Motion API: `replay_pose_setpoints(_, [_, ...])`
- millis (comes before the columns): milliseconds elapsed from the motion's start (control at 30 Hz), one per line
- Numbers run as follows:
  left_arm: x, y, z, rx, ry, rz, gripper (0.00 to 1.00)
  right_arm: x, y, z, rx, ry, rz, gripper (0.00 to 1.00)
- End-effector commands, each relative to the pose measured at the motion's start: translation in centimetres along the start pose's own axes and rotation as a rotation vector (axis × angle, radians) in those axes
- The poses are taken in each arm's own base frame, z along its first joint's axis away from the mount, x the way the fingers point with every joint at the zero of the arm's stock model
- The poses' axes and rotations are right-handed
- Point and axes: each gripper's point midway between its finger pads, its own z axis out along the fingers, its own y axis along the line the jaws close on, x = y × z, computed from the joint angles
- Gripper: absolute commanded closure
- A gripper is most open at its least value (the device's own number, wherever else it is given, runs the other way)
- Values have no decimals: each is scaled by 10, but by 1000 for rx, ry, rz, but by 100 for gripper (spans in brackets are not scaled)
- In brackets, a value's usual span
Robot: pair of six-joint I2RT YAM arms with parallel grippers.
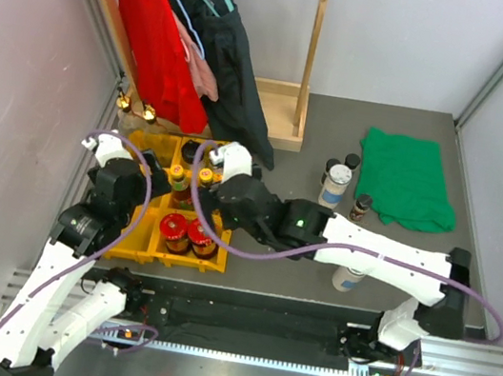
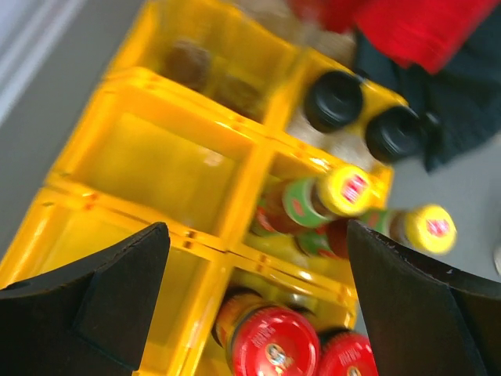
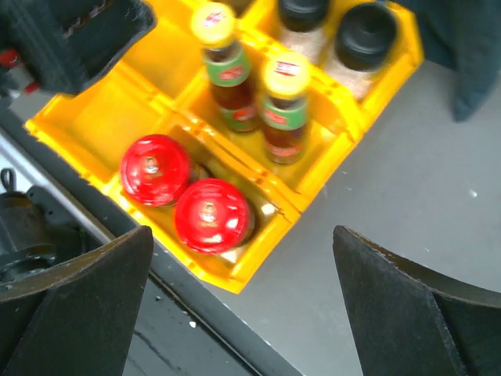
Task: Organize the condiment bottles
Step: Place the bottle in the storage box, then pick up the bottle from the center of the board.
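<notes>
The condiment bottles stand partly in a yellow tray (image 1: 135,246). Two red-lidded jars (image 3: 155,169) (image 3: 211,215) fill its front right compartment. Behind them are two yellow-capped sauce bottles (image 3: 213,25) (image 3: 286,74), then two black-capped jars (image 2: 334,100) (image 2: 395,133). My right gripper (image 3: 241,235) hangs open above the tray's front right corner, holding nothing. My left gripper (image 2: 257,235) is open over the tray's left side. A silver-lidded canister (image 1: 336,185) and small dark-capped bottles (image 1: 361,206) stand on the table to the right.
A green cloth (image 1: 407,180) lies at the back right. A wooden rack with red and dark clothes (image 1: 198,44) stands behind the tray. A white bottle (image 1: 347,279) shows under my right arm. The tray's back left compartment holds two gold-topped bottles; the other left compartments (image 2: 156,157) hold nothing.
</notes>
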Motion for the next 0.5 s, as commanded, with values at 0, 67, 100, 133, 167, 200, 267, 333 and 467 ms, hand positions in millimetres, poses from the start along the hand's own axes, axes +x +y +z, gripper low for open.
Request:
replay_pose_setpoints(0, [2, -46, -4, 238, 58, 76, 1, -4, -49, -15, 113, -37, 101, 4])
replay_pose_setpoints(67, [7, -65, -8, 343, 90, 95, 1, -8, -75, -25, 153, -54, 171, 4])
replay_pose_setpoints(100, [10, -71, -9, 381, 102, 102, 1, 0, -85, -27, 174, -42, 184, 4])
replay_pose_setpoints(133, [9, -80, -13, 428, 105, 103, 1, 0, -95, -30, 192, -47, 203, 3])
replay_pose_setpoints(167, [8, -91, -16, 490, 102, 106, 1, 4, -105, -34, 214, -41, 218, 3])
replay_pose_setpoints(200, [12, -104, -26, 582, 129, 113, 1, 4, -122, -41, 244, -54, 263, 3])
replay_pose_setpoints(267, [13, -117, -33, 663, 141, 116, 1, 7, -141, -49, 284, -62, 306, 3])
replay_pose_setpoints(333, [10, -132, -41, 747, 140, 116, 1, 12, -166, -61, 331, -76, 370, 3])
replay_pose_setpoints(467, [13, -153, -48, 828, 148, 113, 1, 23, -207, -84, 430, -122, 483, 3])
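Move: The far silver-lid jar stands about 17 cm ahead of my right hand, 27 cm right and 18 cm lower; a small dark bottle is some 13 cm ahead and 34 cm right, the right-hand red-lid jar 2 cm back and 3 cm left. From my left hand, the near silver-lid jar lies some 9 cm back, 49 cm right and 15 cm below; the right-hand yellow-cap bottle is 5 cm ahead, 15 cm right. My empty right hand sweeps about 17 cm right and some 7 cm forward, off the storage box and out over the bare table towards the far silver-lid jar, turning clockwise. Behind it my left hand swings right across the box towards the near silver-lid jar, rising slightly late on and turning some 35 degrees clockwise. Both grippers stay open. ##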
